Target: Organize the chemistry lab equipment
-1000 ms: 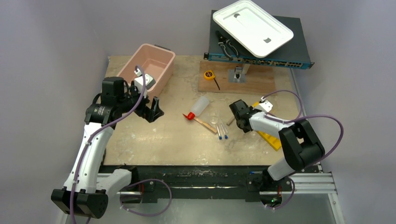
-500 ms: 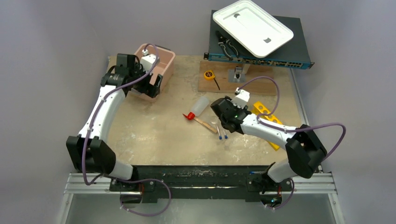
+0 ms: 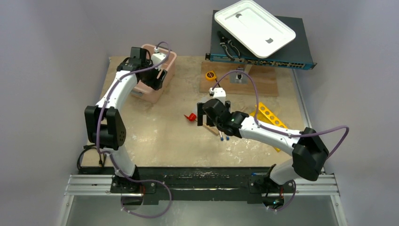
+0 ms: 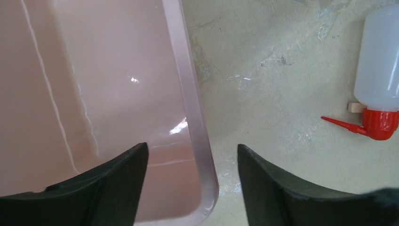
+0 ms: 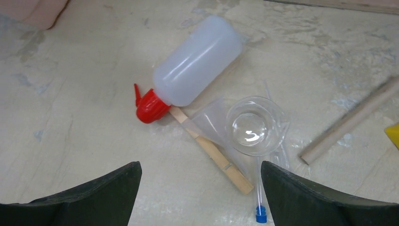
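The translucent-white squeeze bottle (image 5: pixel 197 61) with its red nozzle (image 5: pixel 149 106) lies on its side on the table. A slim wooden stick (image 5: pixel 211 150) lies under it, beside a clear round funnel-like piece (image 5: pixel 254 125) and a thin clear tube with a blue tip (image 5: pixel 260 214). My right gripper (image 5: pixel 201 188) hovers open over this cluster, touching nothing. A second stick (image 5: pixel 353 120) lies to the right. The yellow holed rack (image 3: pixel 267 116) sits by the right arm. My left gripper (image 4: pixel 193 155) is open, its jaws straddling the pink bin's rim (image 4: pixel 188 94) near a corner.
At the back, a white tray (image 3: pixel 254 26) leans on a black box (image 3: pixel 291 59), with black-handled pliers (image 3: pixel 228 44) beside it. A yellow tape measure (image 3: pixel 210 75) lies on a wooden board (image 3: pixel 256 84). The pink bin (image 3: pixel 147 92) stands at the back left.
The left arm has swung back to the pink bin and its jaws have narrowed over the rim. The right arm has reached left over the bottle, and its gripper has gone from shut to open.
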`<state>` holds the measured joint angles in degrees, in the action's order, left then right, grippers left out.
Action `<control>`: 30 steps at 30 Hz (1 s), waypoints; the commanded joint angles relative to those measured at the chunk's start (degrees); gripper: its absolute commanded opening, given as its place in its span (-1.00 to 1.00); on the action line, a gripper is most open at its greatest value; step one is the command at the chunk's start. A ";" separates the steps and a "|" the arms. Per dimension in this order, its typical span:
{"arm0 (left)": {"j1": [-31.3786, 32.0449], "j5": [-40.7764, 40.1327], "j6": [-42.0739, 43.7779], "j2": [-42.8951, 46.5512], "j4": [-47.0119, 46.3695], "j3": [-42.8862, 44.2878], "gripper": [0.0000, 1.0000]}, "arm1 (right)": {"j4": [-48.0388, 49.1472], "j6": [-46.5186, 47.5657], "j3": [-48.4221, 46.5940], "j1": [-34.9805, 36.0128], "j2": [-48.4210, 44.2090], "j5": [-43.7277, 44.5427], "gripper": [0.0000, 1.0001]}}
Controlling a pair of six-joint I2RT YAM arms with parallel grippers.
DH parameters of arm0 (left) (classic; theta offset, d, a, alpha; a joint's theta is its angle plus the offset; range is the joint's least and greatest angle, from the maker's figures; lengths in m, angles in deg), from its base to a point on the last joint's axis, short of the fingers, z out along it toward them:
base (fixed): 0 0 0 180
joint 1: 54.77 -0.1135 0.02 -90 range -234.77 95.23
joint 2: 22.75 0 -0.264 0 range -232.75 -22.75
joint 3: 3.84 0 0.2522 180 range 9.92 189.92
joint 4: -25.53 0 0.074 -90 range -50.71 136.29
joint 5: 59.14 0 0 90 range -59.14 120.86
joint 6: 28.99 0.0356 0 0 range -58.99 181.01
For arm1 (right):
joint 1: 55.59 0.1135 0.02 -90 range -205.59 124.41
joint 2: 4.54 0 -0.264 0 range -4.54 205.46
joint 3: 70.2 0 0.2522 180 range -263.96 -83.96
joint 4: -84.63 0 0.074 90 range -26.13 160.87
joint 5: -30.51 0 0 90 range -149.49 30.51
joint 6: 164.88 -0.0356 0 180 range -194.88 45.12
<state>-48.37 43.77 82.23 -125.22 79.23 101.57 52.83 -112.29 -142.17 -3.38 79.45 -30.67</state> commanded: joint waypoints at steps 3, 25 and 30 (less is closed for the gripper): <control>-0.33 0.33 5.74 -3.29 0.21 5.30 -0.15 | -0.65 8.63 -6.53 -0.09 -0.62 -8.28 0.97; -8.35 5.07 22.64 22.75 20.45 -17.21 -0.74 | 0.77 5.46 -10.33 -5.45 10.93 -3.67 0.92; -8.42 12.28 22.70 29.85 22.72 -23.60 -0.69 | 1.15 2.97 -12.93 -5.23 15.29 -2.86 0.91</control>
<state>-56.63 48.32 102.77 -100.59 97.96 81.09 53.44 -106.76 -151.38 -8.82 93.67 -36.07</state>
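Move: The left hand's open fingers already straddle the pink tub's right rim near its near corner, with the grip spot about 1 cm ahead and 2 cm below; the tub's middle is some 7 cm ahead, 7 cm left and 8 cm down. For the right hand, the white bottle lies about 10 cm ahead, 4 cm left and 10 cm below; the clear beaker lies some 6 cm nearer and 6 cm right of the bottle. The left hand eases slightly forward and down as its fingers close and pinch the tub's right rim, then drags the tub back about 17 cm and some 6 cm left, turning roughly 10 degrees clockwise. The right hand first rises about 3 cm with a small shift left, then heads forward and down about 7 cm towards the white bottle, fingers kept wide open. ##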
